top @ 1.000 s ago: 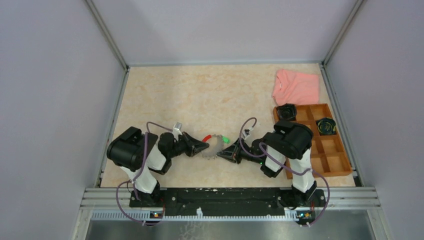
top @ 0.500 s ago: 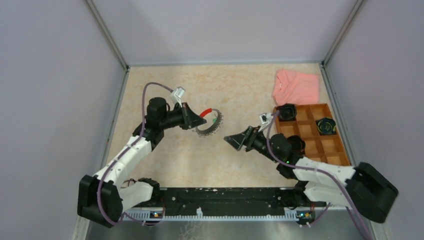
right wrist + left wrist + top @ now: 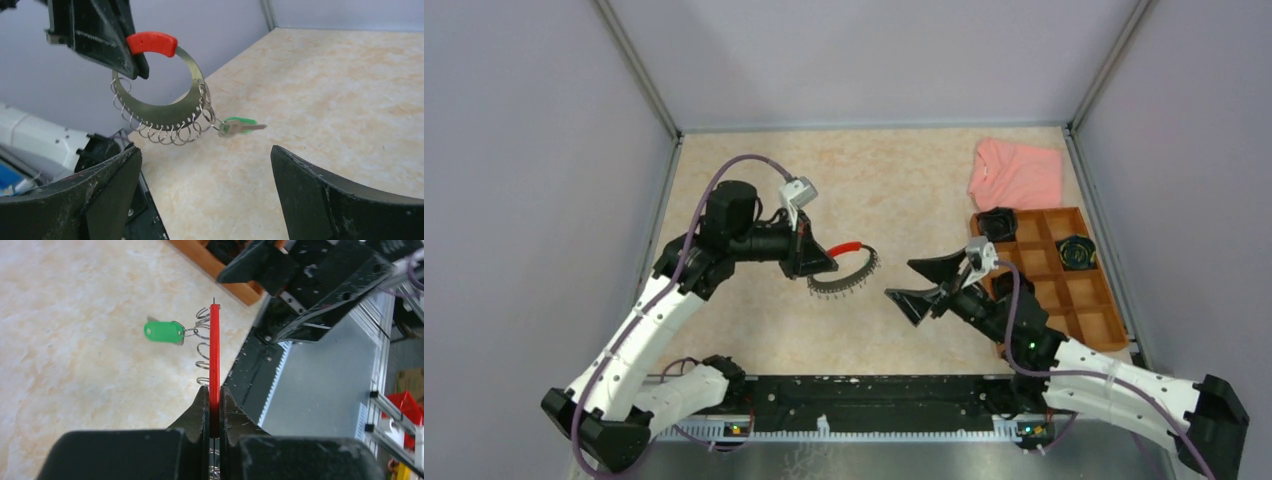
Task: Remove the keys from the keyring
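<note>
My left gripper (image 3: 827, 262) is shut on the red sleeve (image 3: 844, 248) of the keyring (image 3: 852, 276) and holds the hoop in the air above the table. In the left wrist view the sleeve (image 3: 214, 355) stands edge-on between my fingers (image 3: 202, 405). The hoop (image 3: 167, 116) carries several small wire rings. One key with a green head (image 3: 239, 125) hangs from them, and it also shows in the left wrist view (image 3: 164, 332). My right gripper (image 3: 919, 280) is open wide and empty, just right of the ring and apart from it (image 3: 205, 152).
A brown compartment tray (image 3: 1086, 322) stands at the right with black coiled bundles (image 3: 997, 222) in its far cells. A pink cloth (image 3: 1016, 172) lies behind it. The black rail (image 3: 864, 392) runs along the near edge.
My left arm lifted the keyring from the near table and carried it farther back. My right gripper came off the ring, moved right and opened wide.
</note>
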Controlling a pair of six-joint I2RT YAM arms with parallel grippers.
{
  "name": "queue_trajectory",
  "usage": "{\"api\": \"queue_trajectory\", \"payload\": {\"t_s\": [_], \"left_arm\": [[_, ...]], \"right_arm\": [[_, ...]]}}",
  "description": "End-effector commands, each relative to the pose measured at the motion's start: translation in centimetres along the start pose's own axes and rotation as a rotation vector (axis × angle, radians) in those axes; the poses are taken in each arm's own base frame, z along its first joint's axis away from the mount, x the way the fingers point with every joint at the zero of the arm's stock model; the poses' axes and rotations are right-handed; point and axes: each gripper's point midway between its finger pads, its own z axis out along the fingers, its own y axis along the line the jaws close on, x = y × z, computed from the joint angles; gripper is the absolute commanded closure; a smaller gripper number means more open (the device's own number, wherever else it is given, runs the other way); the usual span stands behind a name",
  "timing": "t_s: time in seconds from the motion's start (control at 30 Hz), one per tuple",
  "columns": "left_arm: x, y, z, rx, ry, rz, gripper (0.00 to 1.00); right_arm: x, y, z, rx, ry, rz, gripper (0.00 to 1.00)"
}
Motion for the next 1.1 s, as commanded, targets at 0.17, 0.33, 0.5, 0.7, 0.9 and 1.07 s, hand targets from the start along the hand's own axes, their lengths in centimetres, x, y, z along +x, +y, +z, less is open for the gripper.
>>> {"api": "queue_trajectory", "payload": {"t_s": [0.17,0.33,0.5,0.7,0.9,1.07], "left_arm": [[0.0,-7.2,-1.5,0.110,0.063,0.158,1.00],[-0.8,-9.4,-2.5,0.172,0.034,0.199,1.00],[-1.6,-10.9,-3.6,0.216,0.004,0.236,1.00],[-2.1,-11.6,-4.3,0.228,-0.020,0.253,1.00],[-2.2,-12.0,-4.7,0.241,-0.029,0.259,1.00],[-2.2,-12.3,-4.9,0.250,-0.033,0.263,1.00]], "right_arm": [[-0.4,7.4,-2.1,-0.264,-0.091,-0.321,0.11],[0.7,9.4,-3.4,-0.307,-0.124,-0.452,0.16],[1.0,9.5,-3.0,-0.283,-0.123,-0.481,0.24],[-0.3,8.8,-2.7,-0.218,-0.153,-0.495,0.31],[-0.7,9.5,-2.2,-0.233,-0.159,-0.510,0.33],[-0.9,10.3,-1.7,-0.249,-0.163,-0.513,0.36]]}}
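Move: Out ahead and to the left of the open right fingers, the keys with the green tag swing about 7 cm ahead, 4 cm left and a couple of centimetres lower. They hang from the keyring plate, whose middle is roughly 9 cm left and 1 cm back from level with... that is, about 1 cm ahead of the right hand, at about its height. From the left hand, which still grips the red handle, the keys lie some 8 cm right, 5 cm ahead and 6 cm below. Drawing back about 10 cm, then easing forward 2 to 3 cm, the right hand also shifts a little left, tips its fingers up some 30 degrees and closes its wide gap by about a third around the line of the hanging keys. The left hand keeps its pinch on the red handle and carries the plate back about 8 cm and up 7 to 8 cm, turning slightly clockwise. The keys come close to the right fingertips; contact can't be seen. ##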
